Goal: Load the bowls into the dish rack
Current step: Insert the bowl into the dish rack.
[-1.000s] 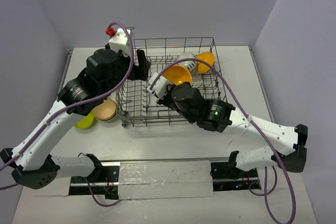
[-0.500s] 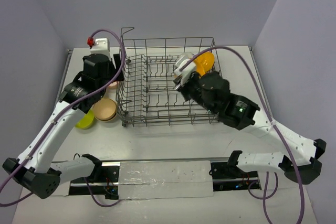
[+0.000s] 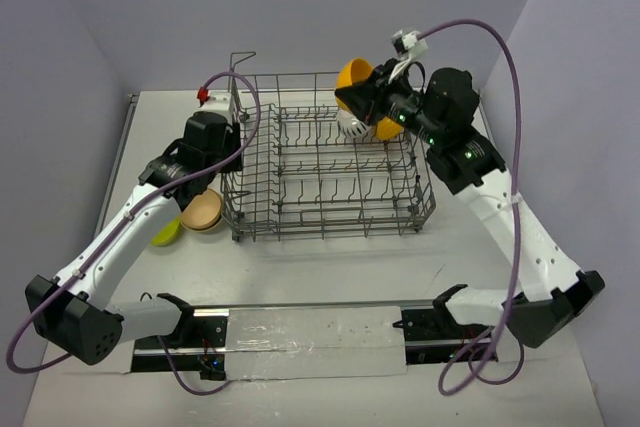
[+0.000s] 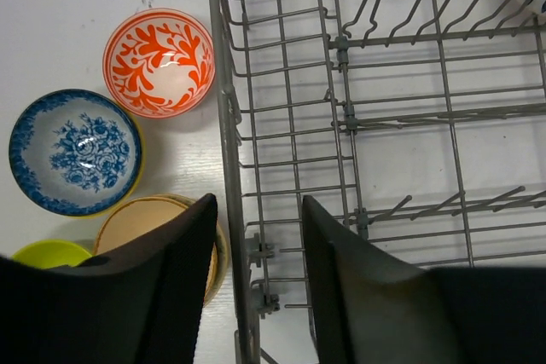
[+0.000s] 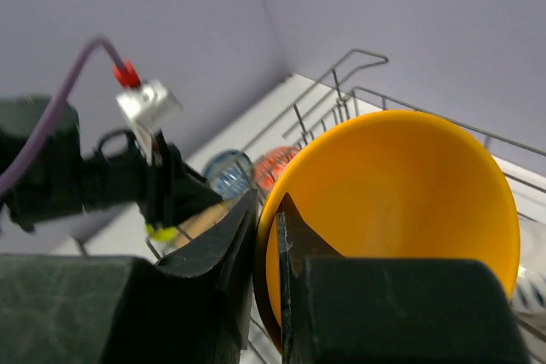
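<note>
My right gripper [image 3: 358, 95] is shut on the rim of an orange-yellow bowl [image 3: 351, 74] [image 5: 401, 202], holding it high over the far right of the dish rack [image 3: 330, 223]. Below it in the rack stand a second orange-yellow bowl [image 3: 392, 127] and a white striped bowl [image 3: 349, 123]. My left gripper [image 4: 256, 206] is open and points down astride the rack's left wall [image 4: 223, 125]. On the table to the left of the rack lie a red-and-white bowl [image 4: 159, 61], a blue-patterned bowl [image 4: 74, 151], a tan bowl [image 4: 149, 228] and a lime green bowl [image 4: 47, 253].
The rack's raised handle [image 3: 243, 57] stands at its far left corner. Rows of upright tines [image 4: 409, 14] fill the rack floor. Purple cables [image 3: 500, 97] loop off both wrists. Walls close in behind and on both sides of the table.
The right arm has lifted the orange-yellow bowl from the rack's middle up to its far right corner. The left arm has come down and to the left, onto the rack's left wall, and its jaws have narrowed.
</note>
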Robot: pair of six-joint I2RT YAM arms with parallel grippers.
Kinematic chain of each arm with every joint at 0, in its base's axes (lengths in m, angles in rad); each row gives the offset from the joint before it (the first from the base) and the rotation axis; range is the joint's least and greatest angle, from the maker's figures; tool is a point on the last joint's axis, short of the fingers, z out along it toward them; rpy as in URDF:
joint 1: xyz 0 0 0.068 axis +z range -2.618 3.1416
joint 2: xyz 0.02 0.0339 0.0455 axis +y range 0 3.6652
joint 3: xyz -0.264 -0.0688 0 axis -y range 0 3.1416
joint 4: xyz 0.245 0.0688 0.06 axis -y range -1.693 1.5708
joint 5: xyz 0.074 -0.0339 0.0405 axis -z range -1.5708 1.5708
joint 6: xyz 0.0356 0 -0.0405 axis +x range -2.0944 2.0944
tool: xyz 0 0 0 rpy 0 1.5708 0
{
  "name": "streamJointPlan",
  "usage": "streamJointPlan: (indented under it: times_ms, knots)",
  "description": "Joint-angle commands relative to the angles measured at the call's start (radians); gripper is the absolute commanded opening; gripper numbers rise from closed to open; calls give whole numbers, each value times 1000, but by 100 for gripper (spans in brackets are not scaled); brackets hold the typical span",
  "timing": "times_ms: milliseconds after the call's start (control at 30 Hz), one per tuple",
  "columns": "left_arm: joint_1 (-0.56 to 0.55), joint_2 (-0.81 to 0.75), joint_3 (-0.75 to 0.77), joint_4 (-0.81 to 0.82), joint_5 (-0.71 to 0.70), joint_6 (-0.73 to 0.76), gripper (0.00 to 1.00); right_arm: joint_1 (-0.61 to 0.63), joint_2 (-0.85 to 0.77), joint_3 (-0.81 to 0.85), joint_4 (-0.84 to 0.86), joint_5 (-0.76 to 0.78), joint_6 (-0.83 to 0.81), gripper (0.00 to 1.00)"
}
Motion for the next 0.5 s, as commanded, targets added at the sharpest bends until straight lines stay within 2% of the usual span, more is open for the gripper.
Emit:
streamJointPlan:
  times_ms: [0, 33, 100, 233, 333, 467]
  knots:
    - [8, 6, -21, 47, 22, 18, 43, -104, 48, -36, 338, -266, 299, 0]
    - [9, 5, -27, 50, 26, 21, 34, -138, 66, -47, 446, -289, 401, 0]
    - [11, 2, -36, 52, 33, 25, 27, -158, 130, -59, 531, -334, 524, 0]
    - [11, -7, -56, 61, 40, 35, 16, -167, 213, -84, 715, -334, 655, 0]
    - [11, -11, -68, 69, 37, 41, 1, -170, 262, -128, 829, -287, 756, 0]
    - [11, -14, -77, 72, 45, 47, 0, -169, 310, -188, 952, -233, 839, 0]
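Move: The right hand holds a yellow bowl high over the back of the dish rack; the free back-row slots start about 12 cm ahead, 11 cm left and some 26 cm below. The striped bowl stands roughly 11 cm ahead and 4 cm left, the racked yellow bowl about 10 ahead and 5 right, both equally far down. The left hand's half-open fingers straddle the rack's left rim, about 1 cm ahead, 1 left and 2 below; the beige bowls lie some 5 cm back, 6 left and 18 below. Forward first, then increasingly down and a little left, the right hand carries the yellow bowl about 8 cm farther out and 4 cm lower towards the free slots, keeping its pinch on the bowl's edge and rolling some 35 degrees clockwise as seen from behind the hand. Meanwhile the left hand settles a couple of centimetres down and slightly left and shuts its fingers on the rack's left rim. ##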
